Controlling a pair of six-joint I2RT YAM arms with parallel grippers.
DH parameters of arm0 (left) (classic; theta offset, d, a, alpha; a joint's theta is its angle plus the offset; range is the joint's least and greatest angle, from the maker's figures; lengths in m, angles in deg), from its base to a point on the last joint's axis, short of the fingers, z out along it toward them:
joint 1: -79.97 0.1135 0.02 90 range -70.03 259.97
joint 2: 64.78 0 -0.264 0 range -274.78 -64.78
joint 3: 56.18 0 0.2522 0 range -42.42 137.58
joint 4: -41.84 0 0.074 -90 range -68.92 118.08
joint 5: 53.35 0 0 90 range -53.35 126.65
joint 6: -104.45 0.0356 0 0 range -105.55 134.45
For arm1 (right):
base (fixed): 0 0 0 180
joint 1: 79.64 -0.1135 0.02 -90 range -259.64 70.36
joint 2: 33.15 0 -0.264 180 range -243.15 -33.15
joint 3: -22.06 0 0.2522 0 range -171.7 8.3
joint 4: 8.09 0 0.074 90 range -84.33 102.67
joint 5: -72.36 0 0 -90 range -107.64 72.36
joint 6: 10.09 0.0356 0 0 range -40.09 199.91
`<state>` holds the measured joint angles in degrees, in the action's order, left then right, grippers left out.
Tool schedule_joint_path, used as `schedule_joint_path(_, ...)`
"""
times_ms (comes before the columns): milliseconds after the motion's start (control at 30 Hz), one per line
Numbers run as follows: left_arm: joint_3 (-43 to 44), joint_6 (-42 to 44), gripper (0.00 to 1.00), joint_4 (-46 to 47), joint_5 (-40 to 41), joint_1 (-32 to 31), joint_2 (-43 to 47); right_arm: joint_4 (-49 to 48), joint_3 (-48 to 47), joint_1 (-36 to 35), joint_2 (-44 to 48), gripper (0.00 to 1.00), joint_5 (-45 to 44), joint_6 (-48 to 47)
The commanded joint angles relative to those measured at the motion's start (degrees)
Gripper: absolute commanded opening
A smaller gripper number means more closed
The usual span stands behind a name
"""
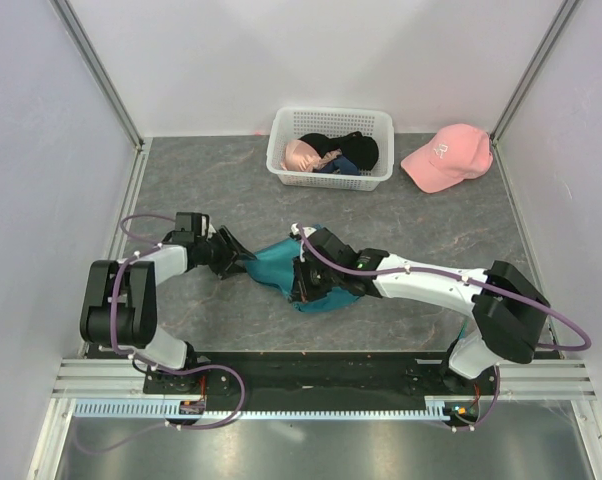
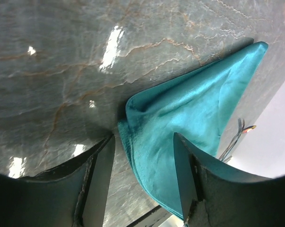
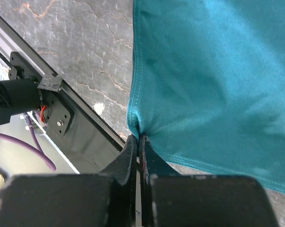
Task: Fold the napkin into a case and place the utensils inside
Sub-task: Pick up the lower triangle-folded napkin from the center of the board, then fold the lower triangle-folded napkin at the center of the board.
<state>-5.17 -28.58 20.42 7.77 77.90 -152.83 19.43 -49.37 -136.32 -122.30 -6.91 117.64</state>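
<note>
The teal napkin lies bunched and folded on the grey table between my two arms. My left gripper is at its left end. In the left wrist view that gripper is open, its fingers wide apart, with the napkin's layered corner between them. My right gripper is over the napkin's near edge. In the right wrist view it is shut, pinching a corner of the napkin, and the cloth puckers at the fingertips. The utensils are out of view.
A white lattice basket holding black and pink garments stands at the back centre. A pink cap lies to its right. A black mounting rail runs along the table's near edge, close to the right gripper. Walls close in both sides.
</note>
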Motion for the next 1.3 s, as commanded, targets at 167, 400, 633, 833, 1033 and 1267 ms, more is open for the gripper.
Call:
schedule_joint_path(167,1.24,-0.74,0.55,1.33,3.22,-0.39,-3.27,-2.6,1.68,1.67,3.71,0.0,2.02,0.85)
schedule_joint_path(400,2.21,-0.48,0.46,1.42,3.66,-0.48,-3.62,-3.04,1.95,2.19,4.15,0.0,3.16,1.02)
schedule_joint_path(633,4.14,1.1,0.22,-1.03,6.64,-0.57,-1.26,-5.14,5.02,2.02,4.33,0.0,6.15,1.38)
schedule_joint_path(833,6.33,5.05,0.02,-10.33,13.13,-0.48,4.19,-7.59,8.71,-1.76,3.19,0.0,7.47,1.37)
schedule_joint_path(1033,7.31,8.48,0.02,-16.5,19.37,-0.75,10.35,-20.23,15.82,-3.69,2.05,0.0,13.44,7.78)
schedule_joint_path(1267,11.08,6.82,0.02,-21.16,32.74,-7.86,10.45,-30.27,22.42,-1.07,4.24,0.0,18.63,12.97)
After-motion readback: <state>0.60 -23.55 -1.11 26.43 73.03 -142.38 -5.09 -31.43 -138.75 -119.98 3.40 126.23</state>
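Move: The napkin's left corner lies between my open left fingertips, only about 1 cm farther out and 1 cm below. My right hand still pinches the near corner, which is some 10 cm back, 13 cm to the right and 7 cm above my left hand; from that right hand the left corner lies about 11 cm ahead, 13 cm left and 9 cm down. The napkin's far corner is roughly 8 cm beyond and 17 cm to the right of my left hand. I ease my left hand down about 1 cm and close its fingers on the napkin's left corner, then lift that corner some 3 cm while drawing it back and left, rolling the hand's left side up about 15 degrees. Meanwhile my right hand keeps its pinch on the near corner, holds nearly in place, then pulls back about 5 cm and down a little, away from my left hand. ##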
